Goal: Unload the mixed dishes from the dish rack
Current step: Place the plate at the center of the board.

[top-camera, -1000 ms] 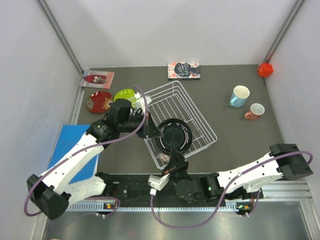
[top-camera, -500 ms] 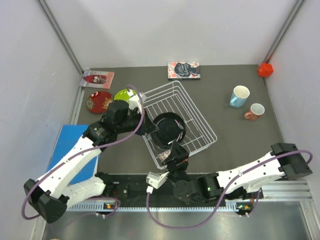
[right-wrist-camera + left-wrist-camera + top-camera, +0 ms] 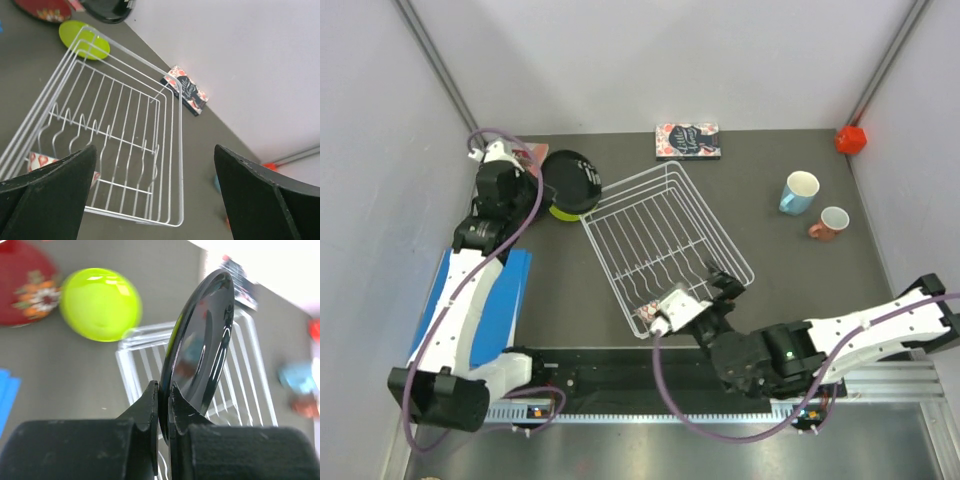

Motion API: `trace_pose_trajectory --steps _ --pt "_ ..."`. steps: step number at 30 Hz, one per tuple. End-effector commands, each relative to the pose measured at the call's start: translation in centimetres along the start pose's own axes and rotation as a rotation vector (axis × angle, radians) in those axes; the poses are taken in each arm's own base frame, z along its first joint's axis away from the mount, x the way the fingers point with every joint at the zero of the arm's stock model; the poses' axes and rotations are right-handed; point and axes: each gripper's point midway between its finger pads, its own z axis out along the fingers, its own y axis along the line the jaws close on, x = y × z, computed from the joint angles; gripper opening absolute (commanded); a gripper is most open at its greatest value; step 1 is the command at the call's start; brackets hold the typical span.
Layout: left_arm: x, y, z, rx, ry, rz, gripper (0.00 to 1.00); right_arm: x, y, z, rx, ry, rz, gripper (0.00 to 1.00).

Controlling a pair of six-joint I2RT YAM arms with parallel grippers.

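Observation:
My left gripper is shut on the rim of the black plate, which is held roughly flat in the air. From above, that black plate hangs past the far-left corner of the white wire dish rack, over the lime-green plate. A red floral plate lies left of the green one. A small patterned bowl sits in the rack's near corner. My right gripper is open, with nothing between its fingers, just off the rack's near-right edge. The light-blue mug and the pink mug stand on the table at the right.
A floral book lies behind the rack, and another book lies at the far left, partly under my left arm. A blue flat pad lies at the left edge. The red cube sits in the far-right corner.
My left arm lifted the black plate out of the rack and swung it to the far left over the green plate. My right gripper opened and shifted right along the rack's near edge.

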Motion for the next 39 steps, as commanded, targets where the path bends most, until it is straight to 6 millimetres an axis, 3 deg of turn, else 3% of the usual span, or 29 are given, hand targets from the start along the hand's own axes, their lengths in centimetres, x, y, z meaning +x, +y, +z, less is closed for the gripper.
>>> trace_pose_trajectory --steps 1,3,6,9,13,17,23,25,31,39 --pt "-4.0 4.5 1.6 -0.166 -0.126 -0.171 0.00 -1.3 -4.2 -0.9 0.052 -0.019 0.381 1.00" --pt "-5.2 7.1 2.6 -0.219 -0.161 -0.239 0.00 -1.5 -5.5 -1.2 0.052 -0.037 0.487 1.00" --pt "-6.1 9.5 3.9 -0.244 -0.192 -0.344 0.00 -1.2 -6.5 -1.4 0.047 -0.052 0.544 1.00" --pt "-8.5 11.3 4.4 -0.266 -0.291 -0.388 0.00 -1.1 -7.0 -1.6 0.048 -0.062 0.607 1.00" --pt "-10.0 13.2 6.1 -0.261 -0.291 -0.433 0.00 -0.3 -6.6 -1.8 0.022 -0.062 0.637 1.00" --pt "-8.9 15.1 9.4 -0.213 -0.222 -0.493 0.00 0.2 -5.5 -1.8 -0.027 -0.065 0.636 1.00" --pt "-4.6 19.2 13.0 -0.214 -0.105 -0.550 0.00 0.5 -4.8 -1.8 -0.043 -0.067 0.653 1.00" --pt "-3.4 19.6 14.0 -0.174 -0.052 -0.568 0.00 0.7 -4.4 -1.7 -0.041 -0.064 0.643 1.00" --pt "-1.7 21.6 15.7 -0.176 -0.006 -0.584 0.00 1.4 -3.7 -1.5 -0.034 -0.050 0.598 1.00" --pt "-1.2 25.1 15.3 -0.204 -0.025 -0.624 0.00 2.1 -3.5 -1.4 -0.034 -0.044 0.605 1.00"
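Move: The red plate that my left hand is taking the black plate to lies about 16 cm ahead, 16 cm to the left and some 24 cm below. The green plate is 15 cm right of the red one, almost straight ahead of my hand. The magazine lies about 13 cm beyond the red plate and 4 cm farther left; the dish rack's middle is some 24 cm to my hand's right and 3 cm ahead. From my right hand the red plate is roughly 39 cm ahead and 43 cm left. Keeping the black plate pinched by its rim, I swing my left hand about 17 cm left and 11 cm forward, already sinking, then bring it nearly straight down over the red plate, some 20 cm lower in all. The wrist turns about 25 degrees counter-clockwise and its left side dips as much. My open, empty right hand shifts 4 cm right, rises 5 cm and sinks back, rolling its left side up some 30 degrees. ##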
